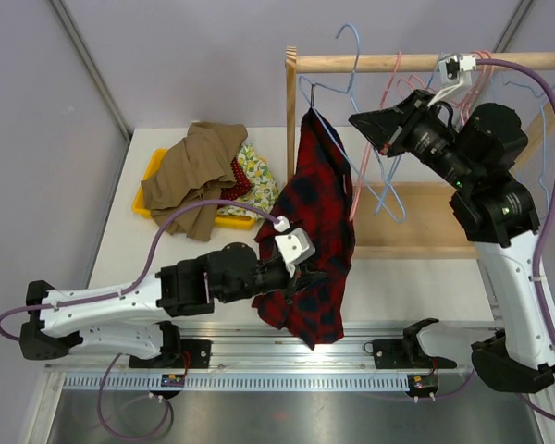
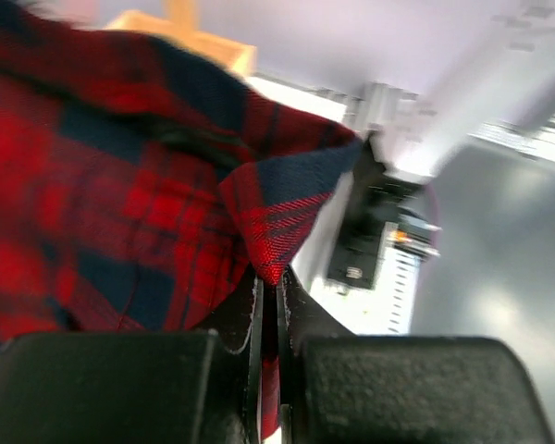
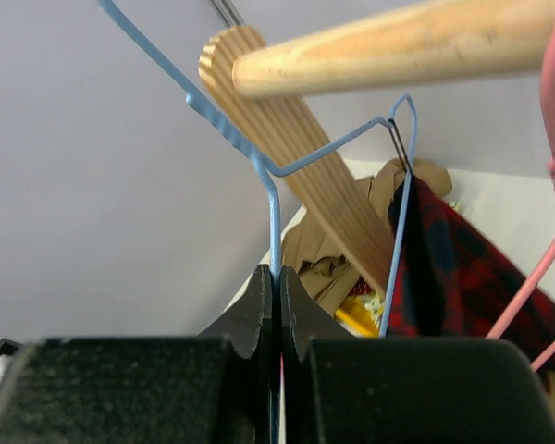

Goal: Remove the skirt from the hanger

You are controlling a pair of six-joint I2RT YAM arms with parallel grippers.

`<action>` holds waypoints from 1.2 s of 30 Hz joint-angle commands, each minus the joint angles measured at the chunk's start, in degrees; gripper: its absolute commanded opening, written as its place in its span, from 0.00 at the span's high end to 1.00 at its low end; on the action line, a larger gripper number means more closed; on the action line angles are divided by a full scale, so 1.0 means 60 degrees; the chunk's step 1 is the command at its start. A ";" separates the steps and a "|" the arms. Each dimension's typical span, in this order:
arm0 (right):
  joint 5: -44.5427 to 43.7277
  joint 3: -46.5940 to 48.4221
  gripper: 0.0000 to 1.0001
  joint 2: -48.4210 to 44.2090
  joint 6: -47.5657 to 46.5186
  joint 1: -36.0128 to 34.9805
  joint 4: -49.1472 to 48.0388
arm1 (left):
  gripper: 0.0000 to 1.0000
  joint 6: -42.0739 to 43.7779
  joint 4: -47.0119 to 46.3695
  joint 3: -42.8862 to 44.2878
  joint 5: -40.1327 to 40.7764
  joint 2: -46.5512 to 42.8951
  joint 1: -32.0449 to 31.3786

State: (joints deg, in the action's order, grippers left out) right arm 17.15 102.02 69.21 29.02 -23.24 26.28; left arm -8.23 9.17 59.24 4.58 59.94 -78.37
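Note:
The red and navy plaid skirt (image 1: 319, 231) hangs in a long drape from the pale-blue wire hanger (image 1: 331, 92), whose hook (image 1: 351, 46) rises beside the wooden rail. My left gripper (image 1: 301, 268) is shut on a fold of the skirt's edge (image 2: 273, 231), with cloth running down between the fingers (image 2: 255, 314). My right gripper (image 3: 277, 277) is shut on the hanger's blue wire (image 3: 274, 208) and sits just right of the skirt's top in the top view (image 1: 359, 121). In the right wrist view, the skirt (image 3: 453, 268) hangs off the hanger's far end.
A wooden clothes rack (image 1: 425, 63) stands at the back right with pink hangers (image 1: 393, 88) and other blue hangers (image 1: 388, 199) on it. A yellow tray (image 1: 146, 190) at the left holds a brown garment (image 1: 194, 171) and a lemon-print one (image 1: 259, 180).

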 commanded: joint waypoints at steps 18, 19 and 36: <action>0.2633 0.0281 1.00 -0.3331 0.0701 0.0007 0.7455 | 1.00 0.2148 0.2265 0.5785 0.5388 0.3385 0.4387; 0.3114 0.0413 1.00 -0.3346 0.0730 0.0021 0.7513 | 1.00 0.2177 0.2338 0.5742 0.5563 0.3253 0.4839; 0.0088 0.1543 1.00 -0.2658 0.0145 0.0021 0.7343 | 1.00 0.2192 0.4710 1.2966 0.3064 0.4948 1.0232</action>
State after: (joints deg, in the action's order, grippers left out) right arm 23.94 113.01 50.83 30.61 -23.20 75.72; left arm 4.19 38.15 124.75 28.27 86.17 -18.46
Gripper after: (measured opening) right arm 0.029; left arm 0.027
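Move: The left gripper pinches the skirt low down. From it the yellow basket lies about 38 cm ahead, 36 cm to the left and 28 cm below, with the brown garment heaped in it; the rack post is some 38 cm ahead, 6 cm left. The right gripper grips the raised blue hanger; the skirt's black loop hangs about 13 cm ahead and 10 cm left of it, and the rail runs roughly 17 cm ahead, a little above. Keep both grippers shut. Swing the left one, still pinching the skirt, forward and then left, about 30 cm each way, rising some 20 cm late on and turning about 80 degrees counter-clockwise, towards the basket side. Meanwhile draw the blue hanger back about 23 cm with the right, sinking some 8 cm and tipping down, then ease it slightly forward. ##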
